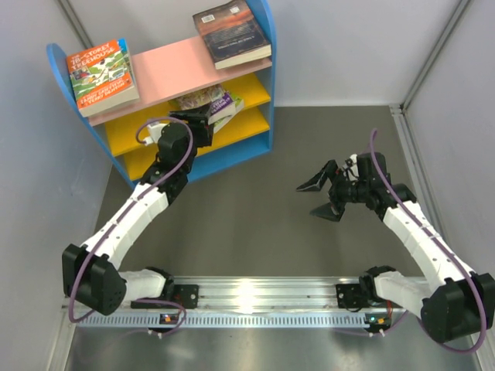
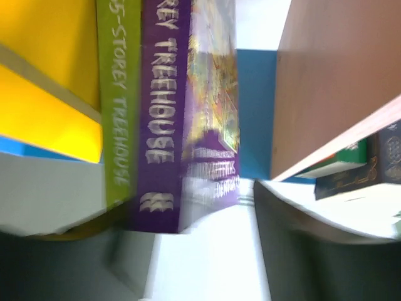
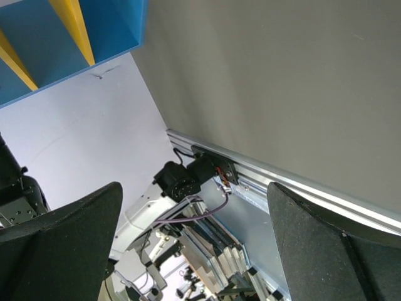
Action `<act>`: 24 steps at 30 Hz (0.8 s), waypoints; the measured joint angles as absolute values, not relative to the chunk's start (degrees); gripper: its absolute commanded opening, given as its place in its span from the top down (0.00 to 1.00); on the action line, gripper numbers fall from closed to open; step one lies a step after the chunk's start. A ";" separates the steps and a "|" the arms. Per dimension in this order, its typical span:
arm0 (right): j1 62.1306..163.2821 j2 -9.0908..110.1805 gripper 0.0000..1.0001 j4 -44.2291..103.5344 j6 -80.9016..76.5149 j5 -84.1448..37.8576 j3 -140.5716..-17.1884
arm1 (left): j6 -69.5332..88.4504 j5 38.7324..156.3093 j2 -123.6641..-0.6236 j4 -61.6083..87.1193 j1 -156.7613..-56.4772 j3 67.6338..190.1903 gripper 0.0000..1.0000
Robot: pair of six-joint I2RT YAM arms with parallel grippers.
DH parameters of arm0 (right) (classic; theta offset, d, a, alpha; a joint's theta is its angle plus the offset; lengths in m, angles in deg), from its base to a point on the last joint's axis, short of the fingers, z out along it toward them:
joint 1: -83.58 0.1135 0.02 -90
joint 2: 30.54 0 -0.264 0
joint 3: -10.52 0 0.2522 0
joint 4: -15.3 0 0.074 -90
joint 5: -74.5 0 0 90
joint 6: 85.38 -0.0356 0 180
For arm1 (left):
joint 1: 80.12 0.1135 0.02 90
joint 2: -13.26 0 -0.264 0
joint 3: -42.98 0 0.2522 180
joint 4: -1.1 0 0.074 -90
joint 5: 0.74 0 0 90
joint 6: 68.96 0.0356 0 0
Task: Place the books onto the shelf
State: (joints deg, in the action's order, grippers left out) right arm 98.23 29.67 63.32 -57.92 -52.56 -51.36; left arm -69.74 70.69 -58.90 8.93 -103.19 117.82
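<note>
The shelf [image 1: 166,69] stands at the back left, with blue sides, a pink top board and yellow lower boards. A green and orange book [image 1: 100,76] lies on the left of the pink board and a thick dark book [image 1: 232,32] on its right. A purple book [image 2: 164,125] and a green book [image 2: 119,113] lie stacked on the middle yellow board [image 1: 251,91]. My left gripper [image 1: 203,122] is at that stack. In the blurred left wrist view its jaws stand apart around the purple book's end, open. My right gripper [image 1: 319,197] hovers open and empty over the table.
The shelf's blue side panel [image 2: 255,113] and the pink board's underside [image 2: 338,81] are close around my left gripper [image 2: 200,251]. White walls enclose the grey table [image 1: 263,232]. The arms' metal base rail [image 1: 263,297] runs along the near edge. My right gripper [image 3: 194,251] looks down past that rail.
</note>
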 measured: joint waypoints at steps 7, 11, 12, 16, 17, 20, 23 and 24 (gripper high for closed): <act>98.26 29.97 0.03 63.32 -57.92 -52.34 -51.36 | -70.40 72.33 -57.59 10.17 -103.47 118.89 0.01; 98.39 30.00 0.04 63.32 -57.92 -52.19 -51.36 | -70.27 74.89 -57.81 12.62 -103.50 120.86 0.01; 98.39 30.00 0.04 63.32 -57.92 -52.17 -51.36 | -69.79 75.68 -58.16 14.37 -103.61 122.37 0.01; 98.43 29.97 0.04 63.32 -57.92 -52.01 -51.36 | -68.54 77.07 -58.20 18.37 -104.65 126.43 0.01; 98.43 29.97 0.04 63.32 -57.92 -51.99 -51.36 | -68.50 77.36 -57.76 18.56 -104.94 126.52 0.01; 98.43 29.97 0.04 63.32 -57.92 -51.97 -51.36 | -68.85 78.21 -55.79 20.07 -105.48 126.30 0.01; 98.43 29.97 0.04 63.32 -57.92 -51.91 -51.36 | -69.48 79.43 -54.31 20.14 -105.51 125.28 0.01; 98.43 29.97 0.04 63.32 -57.92 -51.88 -51.36 | -69.72 79.78 -54.11 20.12 -105.51 124.95 0.01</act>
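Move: The left fingers, already parting, are at the near foot end of the purple book lying in the upper yellow compartment; its middle is about 8 cm ahead, 3 cm left and 1 cm lower. The green book lies beneath it, some 8 cm ahead, level sideways and 4 cm down. On the pink top board, the dark book lies about 12 cm ahead, 8 cm right and 17 cm up. From the idle right hand, the purple book is roughly 27 cm ahead, 33 cm left and 14 cm up. The left hand finishes letting go of the purple book: its fingers, one above the other, spread from about half open to fully wide while it rises some 5 cm, drifting about 3 cm right. It also draws back towards the robot by about 4 cm, faster in the second half, turning some 10 degrees clockwise, so that the fingers come clear of the book's foot end. ##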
